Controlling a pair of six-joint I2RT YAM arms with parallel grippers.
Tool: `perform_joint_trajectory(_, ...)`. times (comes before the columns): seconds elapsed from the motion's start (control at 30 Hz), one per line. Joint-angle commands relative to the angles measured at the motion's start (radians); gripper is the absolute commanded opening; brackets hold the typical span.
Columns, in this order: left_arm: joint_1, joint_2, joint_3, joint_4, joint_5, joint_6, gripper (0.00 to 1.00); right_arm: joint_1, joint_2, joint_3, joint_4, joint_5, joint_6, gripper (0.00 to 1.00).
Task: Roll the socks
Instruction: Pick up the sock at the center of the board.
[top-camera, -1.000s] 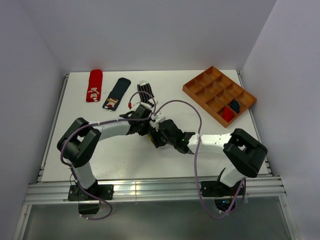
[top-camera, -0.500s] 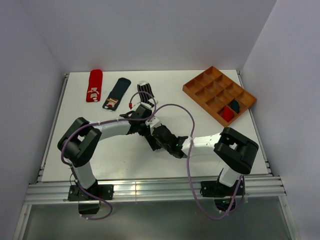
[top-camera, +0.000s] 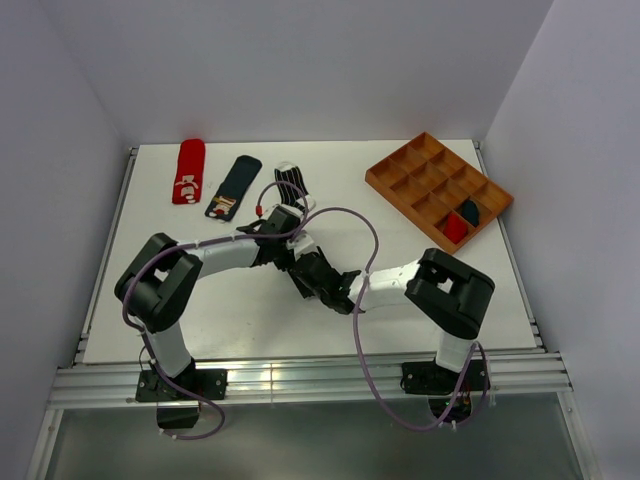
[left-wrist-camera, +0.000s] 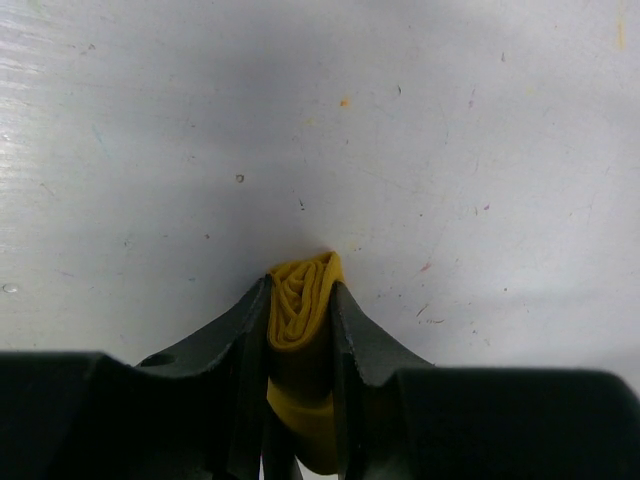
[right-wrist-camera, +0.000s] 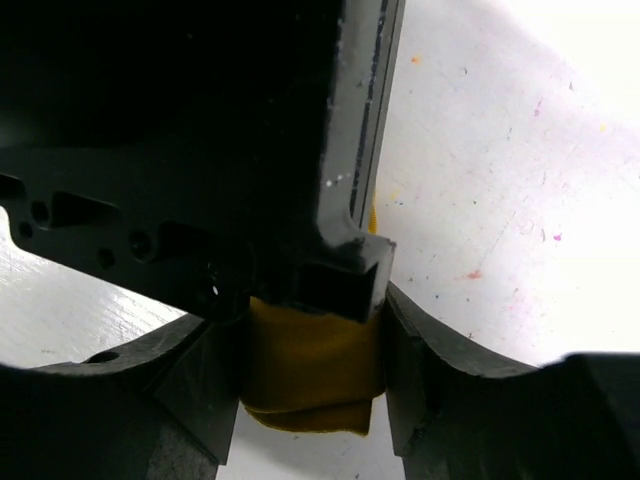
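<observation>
A rolled mustard yellow sock is pinched between the fingers of my left gripper, its coiled end poking out just above the table. My right gripper comes at it from the other side, a finger pressed on each flank of the same sock. The left gripper's dark finger lies across the top of that view. In the top view both grippers meet mid-table and hide the sock. At the back left lie a red sock, a navy sock with a patch and a striped sock.
A wooden compartment tray stands at the back right. A red roll and a navy roll sit in two of its near-right compartments. Purple cables loop over both arms. White walls close off the table's back and sides.
The right arm has swung in leftwards, and its gripper has moved closer against the left gripper and narrowed slightly. The left gripper has stayed put with the sock.
</observation>
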Motion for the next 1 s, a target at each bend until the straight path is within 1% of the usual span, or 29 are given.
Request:
perform_joint_trajectory(0.0, -0.031, 0.040, 0.014, -0.107, -0.004, 0.040, 0.07, 0.017, 0.056, 0.040, -0.120, 0.012, -0.038, 0.57)
perform_joint_trajectory(0.07, -0.031, 0.041, 0.016, -0.108, -0.002, 0.044, 0.08, 0.017, 0.072, 0.057, -0.146, 0.023, -0.037, 0.56)
perform_joint_trajectory(0.17, -0.030, 0.041, 0.019, -0.107, -0.001, 0.046, 0.08, 0.017, 0.078, 0.057, -0.157, 0.017, -0.041, 0.49)
perform_joint_trajectory(0.23, -0.031, 0.038, 0.019, -0.107, -0.002, 0.047, 0.10, 0.017, 0.072, 0.055, -0.157, 0.011, -0.045, 0.32)
perform_joint_trajectory(0.27, -0.030, 0.035, 0.017, -0.107, -0.005, 0.049, 0.13, 0.017, 0.070, 0.058, -0.165, 0.005, -0.046, 0.22)
perform_joint_trajectory(0.3, -0.030, 0.032, 0.019, -0.107, -0.007, 0.051, 0.16, 0.015, 0.070, 0.058, -0.168, 0.002, -0.046, 0.18)
perform_joint_trajectory(0.37, -0.022, 0.019, 0.020, -0.113, -0.019, 0.052, 0.26, 0.015, 0.066, 0.050, -0.176, -0.006, -0.045, 0.09)
perform_joint_trajectory(0.4, -0.019, 0.011, 0.022, -0.116, -0.024, 0.055, 0.30, 0.014, 0.064, 0.052, -0.182, -0.011, -0.043, 0.02)
perform_joint_trajectory(0.43, -0.013, -0.006, 0.022, -0.119, -0.030, 0.055, 0.39, 0.012, 0.058, 0.047, -0.186, -0.015, -0.038, 0.00)
perform_joint_trajectory(0.5, 0.015, -0.027, 0.023, -0.121, -0.038, 0.061, 0.46, 0.004, 0.046, 0.043, -0.200, -0.034, -0.026, 0.00)
perform_joint_trajectory(0.53, 0.029, -0.050, 0.029, -0.127, -0.042, 0.064, 0.52, 0.000, 0.030, 0.032, -0.202, -0.041, -0.023, 0.00)
perform_joint_trajectory(0.6, 0.078, -0.073, 0.040, -0.139, -0.055, 0.077, 0.58, -0.012, 0.007, 0.011, -0.202, -0.060, -0.012, 0.00)
perform_joint_trajectory(0.63, 0.098, -0.096, 0.057, -0.148, -0.058, 0.084, 0.63, -0.017, -0.013, 0.004, -0.202, -0.064, -0.008, 0.00)
perform_joint_trajectory(0.77, 0.203, -0.153, 0.117, -0.185, -0.081, 0.121, 0.70, -0.034, -0.075, -0.029, -0.200, -0.078, 0.014, 0.00)
perform_joint_trajectory(0.87, 0.271, -0.201, 0.147, -0.202, -0.085, 0.136, 0.72, -0.057, -0.137, -0.054, -0.205, -0.090, 0.024, 0.00)
perform_joint_trajectory(0.9, 0.286, -0.227, 0.154, -0.209, -0.084, 0.141, 0.75, -0.071, -0.170, -0.063, -0.208, -0.090, 0.027, 0.00)
perform_joint_trajectory(0.97, 0.338, -0.265, 0.154, -0.213, -0.067, 0.153, 0.76, -0.087, -0.215, -0.069, -0.228, -0.092, 0.035, 0.00)
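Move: The rolled yellow sock sits between both grippers: already pinched in the left gripper's fingers, and inside the right gripper's still-open jaws, its middle about 1 cm ahead and 1 cm left of the right hand. From the left hand, the striped sock lies about 26 cm ahead and 5 cm left, the long navy sock roughly 27 cm ahead and 21 cm left. The wooden tray is some 26 cm ahead and 37 cm right of the right hand. Close the right gripper on the rolled yellow sock while the left keeps holding it, and only then open the left fingers wide. Bring the emptied left gripper away to the left, up and forward, about 16 cm in all and speeding up, towards the navy sock, its wrist turning some 15 degrees counter-clockwise. Keep the right grip and ease the sock about 4 cm to the right and slightly back. ##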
